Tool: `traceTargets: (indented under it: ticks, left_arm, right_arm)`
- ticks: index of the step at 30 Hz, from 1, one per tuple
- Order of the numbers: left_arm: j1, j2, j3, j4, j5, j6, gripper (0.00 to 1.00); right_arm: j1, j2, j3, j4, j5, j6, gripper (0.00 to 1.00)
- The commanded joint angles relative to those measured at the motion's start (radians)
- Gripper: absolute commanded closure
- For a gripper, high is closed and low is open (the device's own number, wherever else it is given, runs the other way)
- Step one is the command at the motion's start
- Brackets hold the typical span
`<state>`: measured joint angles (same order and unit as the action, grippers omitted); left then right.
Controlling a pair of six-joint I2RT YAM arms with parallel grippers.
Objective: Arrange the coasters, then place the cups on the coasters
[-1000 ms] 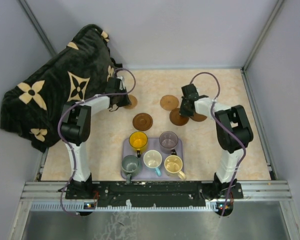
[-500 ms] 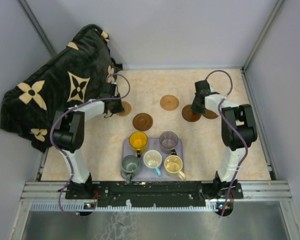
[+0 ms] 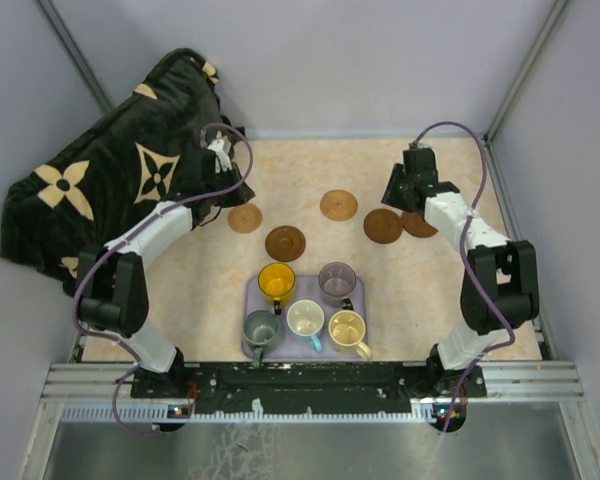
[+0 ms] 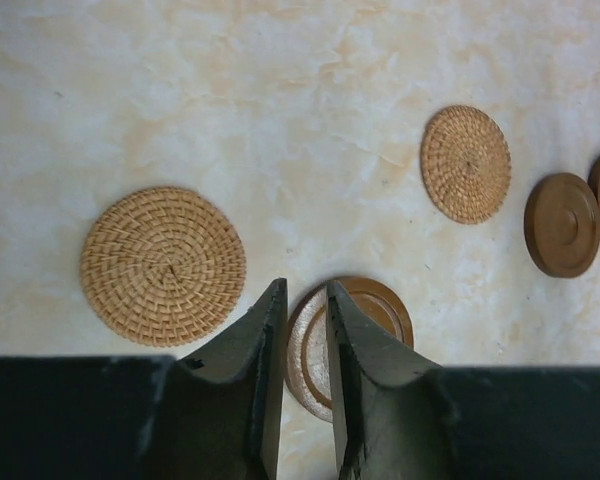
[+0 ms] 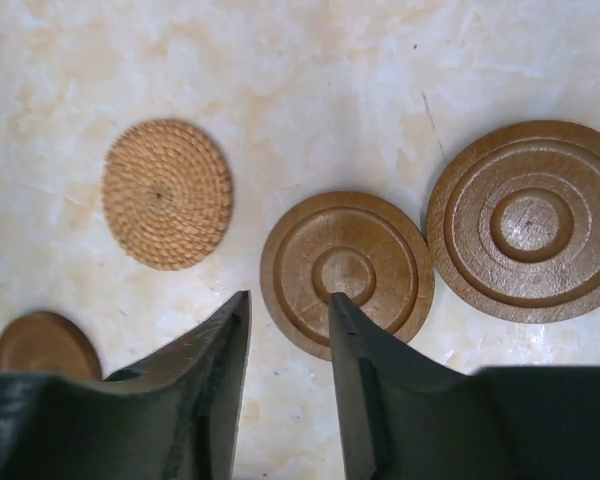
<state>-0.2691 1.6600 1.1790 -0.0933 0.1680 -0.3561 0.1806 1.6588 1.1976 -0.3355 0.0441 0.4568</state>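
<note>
Five coasters lie across the far half of the table: a woven tan coaster (image 3: 245,217), another tan one (image 3: 339,204), and dark brown coasters (image 3: 285,242) (image 3: 383,225) (image 3: 418,223). My left gripper (image 3: 225,186) hovers just behind the left tan coaster (image 4: 163,265), its jaws slightly apart and empty (image 4: 305,290). My right gripper (image 3: 405,190) is open and empty (image 5: 289,300) above a brown coaster (image 5: 346,272). The yellow cup (image 3: 276,281), purple-grey cup (image 3: 336,279), grey-green cup (image 3: 261,327), white cup (image 3: 305,319) and cream cup (image 3: 347,328) stand on a tray.
The lavender tray (image 3: 304,288) sits near the arm bases. A black blanket with tan flowers (image 3: 130,170) is heaped at the far left corner, close to my left arm. Grey walls enclose the table on three sides.
The left tan coaster slid left and a dark brown coaster slid right. Both grippers then opened, let go and drew back toward the far side.
</note>
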Motion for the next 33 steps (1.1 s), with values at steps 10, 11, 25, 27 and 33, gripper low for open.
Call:
traceTargets:
  ticks: [10, 11, 25, 27, 33]
  left_arm:
    - [-0.183, 0.021, -0.131, 0.027, 0.098, 0.086, 0.55]
    - [-0.193, 0.029, -0.128, 0.023, 0.090, 0.088, 0.54]
    - [-0.292, 0.118, -0.069, -0.098, -0.140, 0.118, 0.32]
    - [-0.300, 0.134, -0.055, -0.124, -0.171, 0.123, 0.33]
    - [-0.312, 0.183, -0.014, -0.215, -0.258, 0.119, 0.36]
  right_arm:
    - [0.000, -0.241, -0.125, 0.014, 0.047, -0.015, 0.41]
    - [0.000, -0.258, -0.137, 0.015, 0.047, -0.015, 0.41]
    - [0.000, -0.417, -0.220, 0.011, 0.039, -0.002, 0.37]
    - [0.000, -0.431, -0.229, 0.017, 0.035, 0.002, 0.37]
    - [0.000, -0.467, -0.242, 0.023, 0.027, 0.014, 0.36]
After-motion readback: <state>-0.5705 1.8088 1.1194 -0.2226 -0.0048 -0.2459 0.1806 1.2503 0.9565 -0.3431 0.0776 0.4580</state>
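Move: The left hand's target, the dark coaster in front of the yellow cup, lies about 7 cm back, 7 cm to the right and 13 cm below it. Almost under the hand, 1 cm back and 2 cm left, is a woven coaster; another is some 2 cm ahead, 19 cm right. The yellow cup stands 17 cm back, 5 cm right. From the right hand, that dark coaster is about 22 cm left and 6 cm back; the right-hand dark coaster is nearly beneath, 2 cm back. The left hand heads for the dark coaster in front of the yellow cup, sweeping back and right about 9 cm each way while sinking, then mostly straight down, some 11 cm in all. Its fingers open wide, and it swings clockwise as its left side rises; contact can't be made out. The right hand backs off empty from its dark coasters, upward and back, opening wider. ##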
